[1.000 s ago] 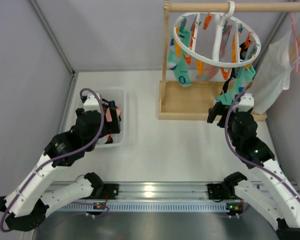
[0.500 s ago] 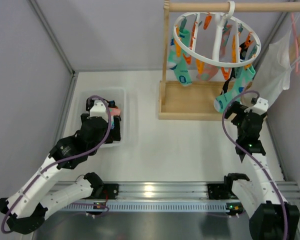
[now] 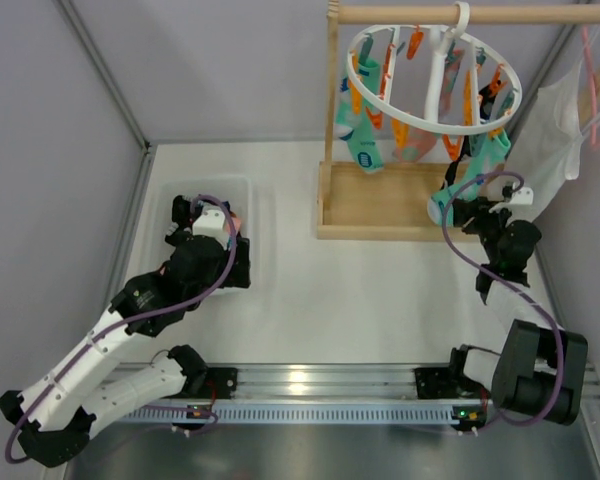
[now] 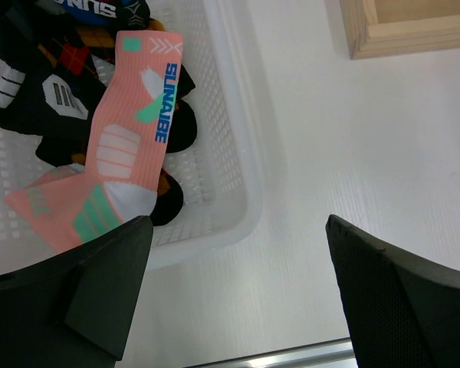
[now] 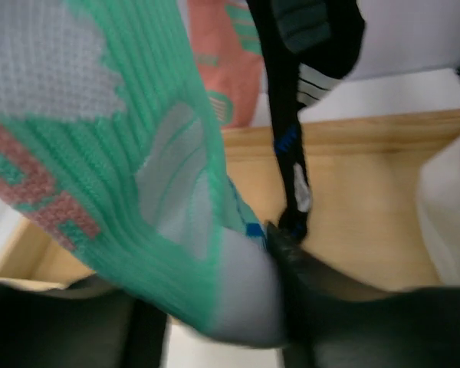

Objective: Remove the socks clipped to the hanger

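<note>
The white ring hanger hangs by its hook from a wooden rod, with orange and teal clips. Clipped to it are a teal sock, a pink-salmon sock, a black sock and a teal sock at the right. My right gripper is at the toe of that right teal sock. In the right wrist view the toe lies between my open fingers, and the right finger touches it. My left gripper is open and empty over the bin's near corner.
A white mesh bin at the left holds a pink-salmon sock on dark argyle socks. The wooden rack base lies under the hanger. A pink hanger with a white garment hangs at the far right.
My right arm has folded back and swung its gripper right and up to the toe of the right teal sock. My left arm has shifted slightly over the bin.
</note>
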Controlling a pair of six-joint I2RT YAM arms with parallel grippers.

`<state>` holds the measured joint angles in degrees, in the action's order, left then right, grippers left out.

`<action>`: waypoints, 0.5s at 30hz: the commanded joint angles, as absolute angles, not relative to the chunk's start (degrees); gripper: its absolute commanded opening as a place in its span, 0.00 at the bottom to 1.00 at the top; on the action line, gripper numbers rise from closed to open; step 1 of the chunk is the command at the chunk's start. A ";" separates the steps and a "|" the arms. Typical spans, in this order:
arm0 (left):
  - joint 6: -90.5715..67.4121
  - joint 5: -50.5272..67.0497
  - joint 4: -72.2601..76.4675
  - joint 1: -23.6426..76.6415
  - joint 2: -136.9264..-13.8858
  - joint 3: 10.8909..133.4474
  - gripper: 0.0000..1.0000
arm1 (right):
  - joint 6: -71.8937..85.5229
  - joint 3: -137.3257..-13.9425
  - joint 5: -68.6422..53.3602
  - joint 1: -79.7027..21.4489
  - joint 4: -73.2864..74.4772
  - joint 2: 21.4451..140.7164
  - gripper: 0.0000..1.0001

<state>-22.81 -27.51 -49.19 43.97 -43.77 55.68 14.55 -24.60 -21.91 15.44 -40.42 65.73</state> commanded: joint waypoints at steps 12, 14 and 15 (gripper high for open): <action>-26.36 -23.65 -46.14 44.03 -46.93 69.42 0.98 | 10.47 -21.53 -17.60 -1.64 -40.65 53.29 0.00; -26.89 -22.94 -46.05 44.03 -49.04 74.86 0.99 | 9.85 -22.24 -10.94 -7.72 -37.10 50.99 0.00; -26.98 -22.07 -46.14 43.95 -50.09 76.71 0.98 | 9.67 -22.50 -9.51 -9.56 -35.96 49.15 0.00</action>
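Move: The green sock hangs clipped from the hanger with its foot already lying between the part-open fingers of my right hand; its middle is about 3 cm ahead, 1 cm right and 6 cm higher. The black sock hangs about 10 cm ahead and 1 cm left, the pink sock some 17 cm ahead and 8 cm left. For my left hand, the green sock is some 50 cm right, 17 cm ahead and 2 cm higher. I shut my right fingers on the foot of the green sock, pinching it, then keep hold and pull it about 12 cm left, rising some 5 cm and drawing a little back, while the hand turns about 15 degrees counter-clockwise. After a pause my empty, open left hand lifts about 8 cm away from the basket, edging right. ##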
